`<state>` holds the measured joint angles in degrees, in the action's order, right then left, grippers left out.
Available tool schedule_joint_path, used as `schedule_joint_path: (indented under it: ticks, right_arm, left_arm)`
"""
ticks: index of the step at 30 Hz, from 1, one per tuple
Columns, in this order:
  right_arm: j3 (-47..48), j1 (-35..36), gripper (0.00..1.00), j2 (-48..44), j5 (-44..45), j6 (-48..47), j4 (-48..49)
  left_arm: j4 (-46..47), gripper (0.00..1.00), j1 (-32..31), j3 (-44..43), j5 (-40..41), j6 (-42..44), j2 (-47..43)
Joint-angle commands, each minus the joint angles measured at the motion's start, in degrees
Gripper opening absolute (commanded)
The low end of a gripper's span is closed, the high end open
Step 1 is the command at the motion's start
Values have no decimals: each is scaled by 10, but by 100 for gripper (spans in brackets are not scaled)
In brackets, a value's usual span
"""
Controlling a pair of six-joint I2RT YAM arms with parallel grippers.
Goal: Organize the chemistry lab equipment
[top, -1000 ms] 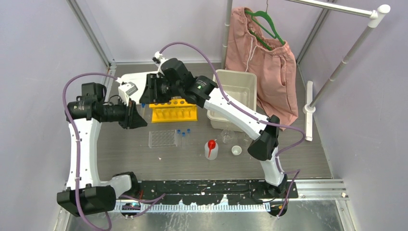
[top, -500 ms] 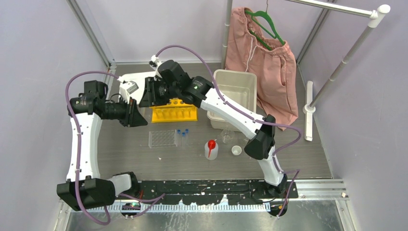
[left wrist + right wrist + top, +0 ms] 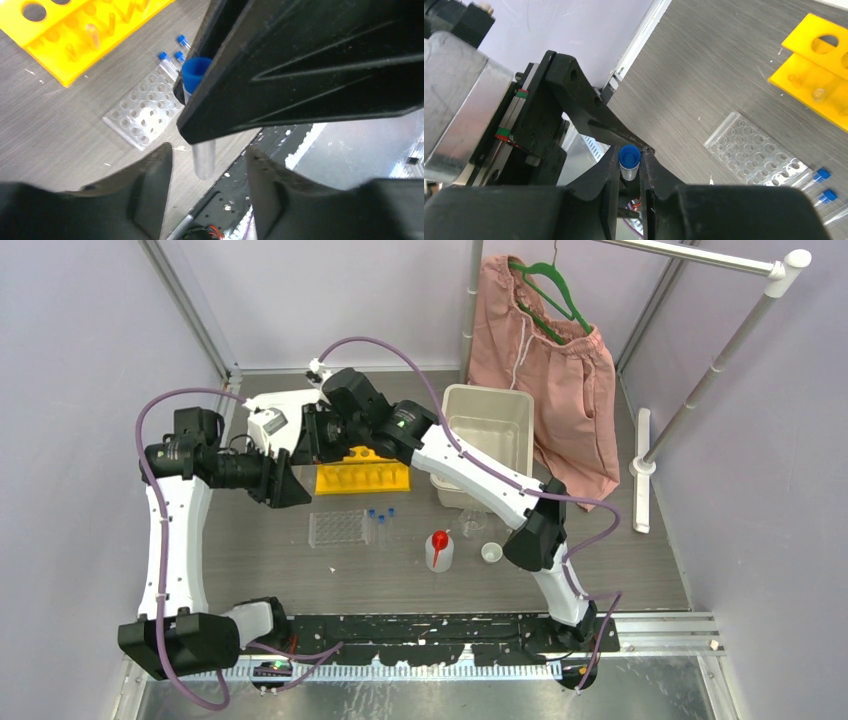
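Note:
A clear tube with a blue cap (image 3: 629, 156) hangs in the air, and my right gripper (image 3: 630, 150) is shut on it just below the cap. In the left wrist view the same tube (image 3: 204, 160) hangs between the spread fingers of my open left gripper (image 3: 209, 149), which do not touch it. From above, both grippers meet left of the yellow tube rack (image 3: 365, 475), and the tube is hidden there. The clear grid rack (image 3: 338, 528) lies in front of the yellow rack, with loose blue-capped tubes (image 3: 378, 515) beside it. A red-spouted squeeze bottle (image 3: 438, 550) stands further right.
A tiny white cup (image 3: 491, 553) and small clear glassware (image 3: 473, 525) stand right of the bottle. A beige bin (image 3: 490, 435) sits at the back under the right arm. Pink shorts (image 3: 545, 370) hang behind it from a white rail stand (image 3: 700, 370).
My left gripper has opened off the tube while my right gripper has closed on it. The right arm has shifted slightly left.

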<state>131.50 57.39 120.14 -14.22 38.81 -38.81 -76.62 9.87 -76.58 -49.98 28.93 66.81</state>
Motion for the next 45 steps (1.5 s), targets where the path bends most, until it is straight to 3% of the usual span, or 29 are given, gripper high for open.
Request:
schedule_joint_path:
  ticks: [1, 3, 5, 9, 16, 22, 34, 45]
  right_arm:
    - [2, 0, 2, -40, 51, -33, 25]
    - [-22, 0, 1, -56, 82, -49, 31]
    - [-60, 0, 1, -78, 118, -65, 49]
    - [-144, 2, 1, -119, 199, -88, 93]
    - [-283, 36, 1, -140, 270, -150, 230]
    - [-379, 80, 1, -117, 302, -229, 395]
    - [-385, 120, 1, 1, 353, -316, 511]
    - [-406, 120, 1, 30, 365, -326, 541]
  left_arm:
    - [23, 76, 0, 3, 14, -35, -13]
    - [33, 91, 0, 9, 36, -55, -10]
    - [47, 95, 0, 14, 66, -75, -4]
    - [62, 95, 14, 13, 109, -106, 27]
    - [80, 95, 124, -11, 105, -144, 99]
    - [81, 95, 142, -14, 125, -147, 120]
    - [84, 93, 142, -4, 114, -139, 122]
    - [82, 93, 142, -4, 111, -127, 126]
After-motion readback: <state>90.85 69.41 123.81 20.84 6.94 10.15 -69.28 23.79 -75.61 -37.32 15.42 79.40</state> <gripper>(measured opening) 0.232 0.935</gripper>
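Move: The right fingers already pinch the blue-capped tube near its cap, about 29 cm above the clear well plate, whose middle lies 2 cm back and 3 cm right of this hand. The three other blue-capped tubes stand about 9 cm right of the plate's middle, and the yellow rack is some 10 cm ahead and 8 cm right of the hand. From the left hand, at the same tube, the plate lies some 2 cm ahead, 3 cm right and 24 cm below. The left fingers, already parting, open wide to leave the tube wholly to the right hand, and the left hand backs off some 10 cm left, with 5 cm forward and 6 cm down, turning nearly 30 degrees counter-clockwise. The right hand keeps its pinch and first swings about 5 cm right and 4 cm forward while starting to sink, then curves back left and descends to end some 19 cm lower over the far-left part of the well plate, rolling about 45 degrees so the tube's bottom swings forward from the robot's base until it points down. ##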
